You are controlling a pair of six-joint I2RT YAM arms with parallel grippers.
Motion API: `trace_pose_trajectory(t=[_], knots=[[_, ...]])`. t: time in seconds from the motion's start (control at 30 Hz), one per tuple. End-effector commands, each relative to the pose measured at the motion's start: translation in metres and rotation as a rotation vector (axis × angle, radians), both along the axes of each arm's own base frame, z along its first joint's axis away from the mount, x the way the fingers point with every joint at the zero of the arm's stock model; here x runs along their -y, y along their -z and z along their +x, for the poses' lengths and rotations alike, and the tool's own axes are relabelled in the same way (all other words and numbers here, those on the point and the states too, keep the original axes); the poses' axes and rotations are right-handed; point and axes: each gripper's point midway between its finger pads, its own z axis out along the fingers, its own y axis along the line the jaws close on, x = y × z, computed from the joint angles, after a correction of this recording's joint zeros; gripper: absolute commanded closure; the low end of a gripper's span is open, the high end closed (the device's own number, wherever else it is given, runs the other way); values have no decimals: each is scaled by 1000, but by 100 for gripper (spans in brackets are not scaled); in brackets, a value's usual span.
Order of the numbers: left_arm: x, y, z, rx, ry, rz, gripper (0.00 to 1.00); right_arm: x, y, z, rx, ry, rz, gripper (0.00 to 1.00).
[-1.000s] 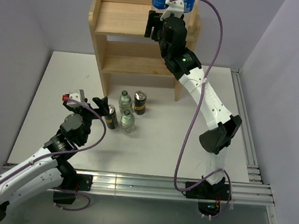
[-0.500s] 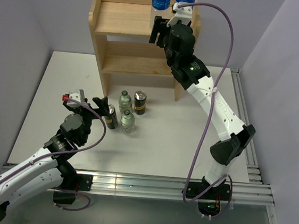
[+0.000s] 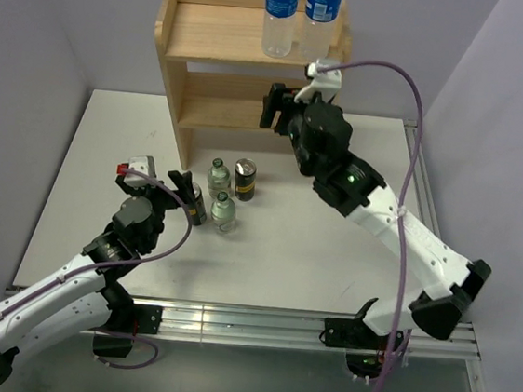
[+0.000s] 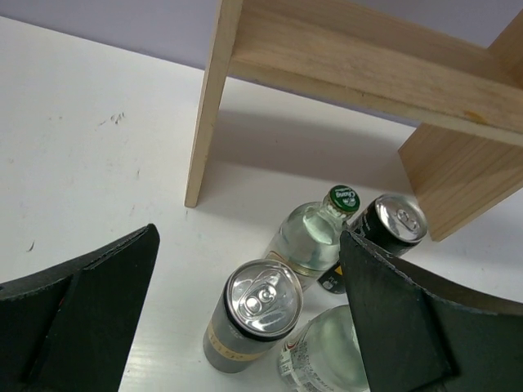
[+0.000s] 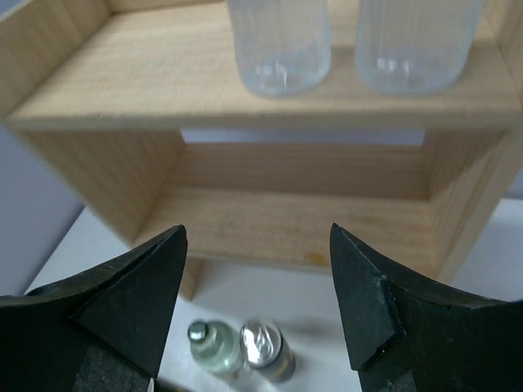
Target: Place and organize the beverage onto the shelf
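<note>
The wooden shelf (image 3: 213, 36) stands at the back. Two blue-labelled plastic bottles (image 3: 281, 11) (image 3: 321, 10) stand side by side on its top tier, right of middle. On the table in front stand two glass bottles (image 3: 218, 175) (image 3: 223, 211) and two cans (image 3: 245, 178) (image 3: 195, 210). My left gripper (image 3: 185, 191) is open above the near can (image 4: 253, 314), not touching it. My right gripper (image 3: 274, 106) is open and empty in front of the shelf's lower tier (image 5: 302, 220).
In the left wrist view a green-capped glass bottle (image 4: 315, 237), the other can (image 4: 392, 229) and the second glass bottle (image 4: 327, 351) crowd close to the right finger (image 4: 409, 327). The shelf's left leg (image 4: 204, 122) stands just behind. Purple walls enclose the table.
My right gripper has drawn back from the top tier, out in front of the shelf, open, with both plastic bottles left standing. My left gripper has edged right toward the near can.
</note>
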Motion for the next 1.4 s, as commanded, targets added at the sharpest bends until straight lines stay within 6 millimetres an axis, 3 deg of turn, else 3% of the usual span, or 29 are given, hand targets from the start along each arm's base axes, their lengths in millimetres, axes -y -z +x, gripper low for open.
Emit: trace_pose_trajectory(t=[0.0, 0.1, 0.23, 0.33, 0.43, 0.67, 0.83, 1.07, 1.37], knots=[[8, -4, 3, 8, 22, -26, 1, 18, -15, -40, 43, 0, 137, 23], [12, 2, 5, -14, 26, -29, 1, 21, 19, -63, -13, -33, 177, 24], [15, 8, 6, -39, 28, -49, 1, 12, 85, -92, -123, -71, 167, 25], [17, 15, 7, -61, 29, -70, 1, 11, 117, -105, -176, -77, 155, 26], [14, 29, 5, -87, 0, -104, 1, 18, 135, -115, -199, -78, 158, 26], [6, 81, 0, -129, -48, -142, 1, 43, 156, -126, -214, -51, 168, 26], [6, 94, -5, -118, -59, -187, 1, 55, 166, -132, -216, -41, 185, 26], [14, 94, -5, -114, -53, -173, 1, 61, 177, -135, -225, -29, 176, 26], [19, 57, -22, -32, -47, -165, 1, 59, 190, -135, -243, -30, 169, 26]])
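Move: For the left hand, the near can stands about 4 cm ahead, 1 cm to its right and some 16 cm below. The near glass bottle is level with that can and 7 cm right of it; the far glass bottle is 9 cm farther out and 5 cm right of the can. From the right hand, the far can lies roughly 5 cm ahead, 6 cm left and 36 cm below, with the left water bottle 14 cm ahead, 2 cm left and slightly higher. The left hand, fingers staying wide open and pointing forward, sinks nearly 10 cm towards the near can in two steps, then eases back and right by 2 cm or so and lifts a little, its left side rolling down about 10 degrees. Meanwhile the empty right hand keeps backing off from the shelf and the water bottles and drops some 20 cm while drawing back 14 cm and a little right, nose tipping down 15 degrees and fingers still open, which leaves it higher than the drinks and on their right. ##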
